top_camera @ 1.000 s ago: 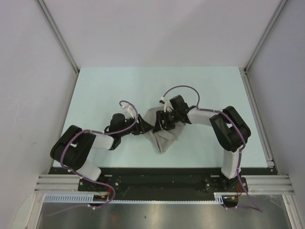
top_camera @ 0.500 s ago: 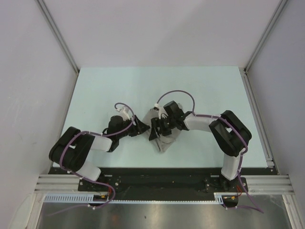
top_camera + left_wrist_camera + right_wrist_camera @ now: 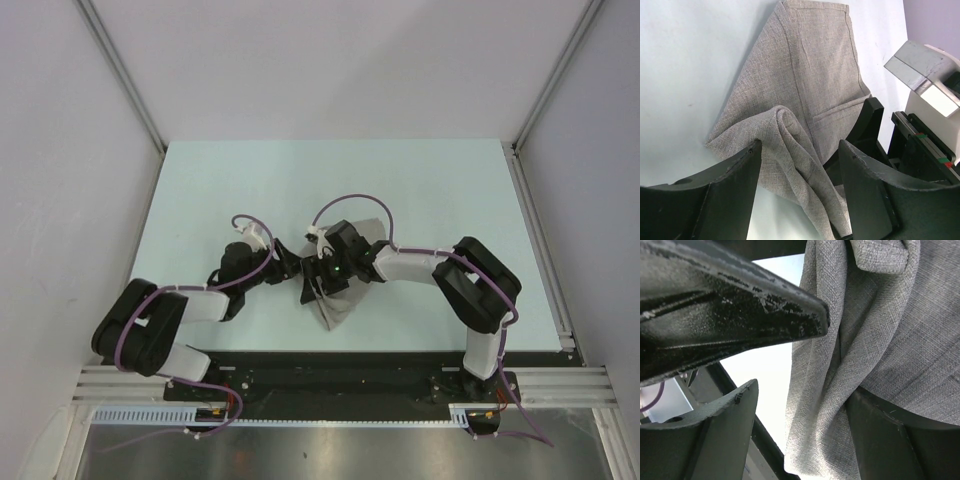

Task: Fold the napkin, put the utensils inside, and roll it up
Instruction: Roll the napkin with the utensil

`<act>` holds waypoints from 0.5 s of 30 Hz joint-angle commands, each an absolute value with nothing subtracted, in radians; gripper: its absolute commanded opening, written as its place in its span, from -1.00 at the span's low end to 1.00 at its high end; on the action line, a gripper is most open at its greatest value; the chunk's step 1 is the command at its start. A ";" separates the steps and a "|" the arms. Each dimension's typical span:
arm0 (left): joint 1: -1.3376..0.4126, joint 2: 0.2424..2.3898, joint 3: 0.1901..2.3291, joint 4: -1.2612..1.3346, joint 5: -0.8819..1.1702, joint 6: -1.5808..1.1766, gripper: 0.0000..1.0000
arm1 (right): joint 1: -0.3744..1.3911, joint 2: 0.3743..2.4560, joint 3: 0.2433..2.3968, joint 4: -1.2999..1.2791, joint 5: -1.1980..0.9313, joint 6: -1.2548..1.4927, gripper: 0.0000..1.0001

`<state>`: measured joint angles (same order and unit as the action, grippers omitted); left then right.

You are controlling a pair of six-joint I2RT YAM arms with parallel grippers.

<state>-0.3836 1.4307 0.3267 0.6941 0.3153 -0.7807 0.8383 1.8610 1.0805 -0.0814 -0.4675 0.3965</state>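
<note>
The light-grey napkin lies bunched and twisted on the table between my two arms. My left gripper reaches in from the left and stands open, with a raised fold of the napkin running loosely between its fingers. My right gripper comes from the right, also open, and a fold of the napkin runs between its fingers. The two grippers are nearly touching: the left one's finger crosses the top of the right wrist view. No utensils are in view.
The pale blue table is walled by white panels at the back and sides. A metal rail runs along the near edge behind the arm bases, and another rail lines the right side.
My right gripper has swept left and slightly nearer, dragging the napkin into a tighter bunch. The left gripper has drawn back a little to the left.
</note>
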 commanded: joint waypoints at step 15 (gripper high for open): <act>-0.376 1.588 0.325 0.907 0.350 -0.865 0.33 | 0.919 1.706 1.077 -0.135 -0.144 0.270 0.93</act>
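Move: The napkin's partly rolled edge runs between the open fingers of both hands. Its middle lies some 4 cm back and 5 cm right of the left hand and about 2 cm lower. It is almost at the right hand's point, 1 cm ahead and 1 cm below. From the right hand, the flat part of the napkin is centred some 6 cm ahead and 8 cm right, and the near corner is about 8 cm back and 4 cm right. The right hand, its fingers already around the rolled edge, spreads them from about three-quarters to nearly fully open, then eases up about 1 cm and slightly forward while its wrist rolls some 10 degrees, forward side rising, with one finger still against the fold. The left hand keeps its fingers about two-thirds open astride the far end of the roll, shifts nearly 1 cm to the right, then sinks a little over 1 cm around that ridge. ##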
